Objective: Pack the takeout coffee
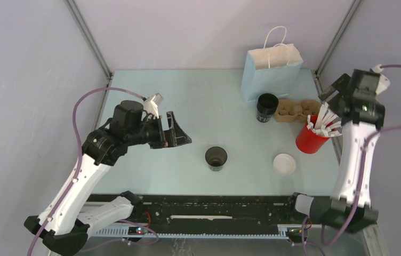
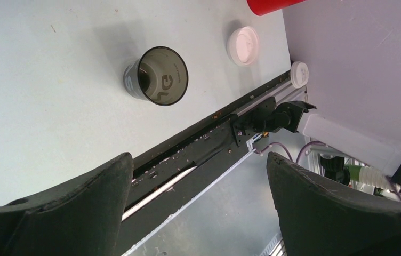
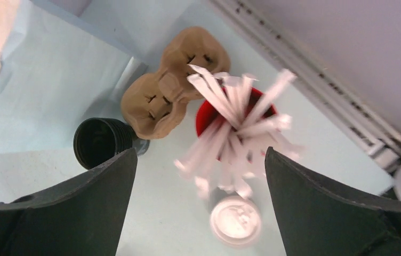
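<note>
A dark, empty coffee cup (image 1: 216,158) (image 2: 161,76) stands upright mid-table. To its right a white lid (image 1: 284,164) (image 2: 242,45) (image 3: 235,218) lies flat. A second dark cup (image 1: 267,108) (image 3: 99,141) stands beside a brown cardboard carrier (image 1: 296,111) (image 3: 174,85), in front of the light blue paper bag (image 1: 271,72) (image 3: 54,74). My left gripper (image 1: 179,130) (image 2: 199,160) hangs open left of the middle cup, holding nothing. Above the red cup (image 1: 311,140) (image 3: 235,125) full of white straws (image 3: 225,101) my right gripper (image 1: 330,95) (image 3: 201,154) is open and empty.
The grey enclosure walls and metal frame posts (image 1: 89,37) stand close on both sides. A black rail (image 1: 203,210) (image 2: 209,144) runs along the table's near edge between the arm bases. The bag stands upright with its white handles (image 1: 275,45) raised.
</note>
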### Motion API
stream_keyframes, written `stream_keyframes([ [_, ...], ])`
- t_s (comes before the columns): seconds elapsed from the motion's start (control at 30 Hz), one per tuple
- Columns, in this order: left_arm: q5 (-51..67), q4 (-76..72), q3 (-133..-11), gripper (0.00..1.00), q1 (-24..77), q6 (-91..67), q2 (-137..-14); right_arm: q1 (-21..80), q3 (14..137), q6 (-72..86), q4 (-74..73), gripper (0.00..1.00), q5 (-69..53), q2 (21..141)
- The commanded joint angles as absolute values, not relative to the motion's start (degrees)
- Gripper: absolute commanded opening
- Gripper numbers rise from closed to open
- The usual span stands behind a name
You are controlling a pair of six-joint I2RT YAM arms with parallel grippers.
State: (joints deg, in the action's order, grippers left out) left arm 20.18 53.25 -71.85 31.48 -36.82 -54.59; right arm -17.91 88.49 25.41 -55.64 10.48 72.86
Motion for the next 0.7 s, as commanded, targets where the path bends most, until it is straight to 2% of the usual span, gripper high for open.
stream_keyframes([
  [0.0,21.70,52.23,-75.01,1.00,31.66,-34.74,-52.56,-20.74,82.79,20.48,-59.35,1.00,15.95,59.31],
  [0.23,20.81,53.07,-75.14,1.00,35.44,-33.27,-50.58,-26.52,64.31,28.03,-62.54,1.00,37.01,48.55],
  [0.37,19.96,54.29,-74.52,1.00,37.43,-32.21,-48.33,-29.01,58.39,28.94,-62.03,1.00,43.15,46.53],
  [0.5,19.23,55.38,-73.84,1.00,38.49,-31.41,-46.05,-32.25,56.59,28.44,-59.96,1.00,43.81,48.36],
  [0.67,18.41,55.98,-73.13,1.00,38.84,-30.64,-43.95,-36.21,51.57,27.26,-52.11,1.00,36.44,50.65],
])
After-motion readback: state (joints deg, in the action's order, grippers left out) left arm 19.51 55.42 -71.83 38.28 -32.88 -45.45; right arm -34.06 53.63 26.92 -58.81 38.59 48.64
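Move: The white corner lid, off the table's near right corner, lies about 26 cm back from the right hand, 13 cm to its right and 28 cm below. The red straw cup stands about 2 cm back and 4 cm left, its middle 22 cm down; the table lid lies about 10 cm back and 15 cm left, 27 cm down. From the left hand the corner lid is roughly 12 cm back, 68 cm right and 28 cm below. Back towards its own base by about 21 cm the empty right hand sweeps, away from the red straw cup and towards the corner lid, first lifting slightly, then sinking to end some 11 cm lower and 7 cm farther right. The wrist swings clockwise by roughly 35 degrees and tips farther down, fingers staying wide open. The left hand, open and empty, draws back about 5 cm and rises a little. ##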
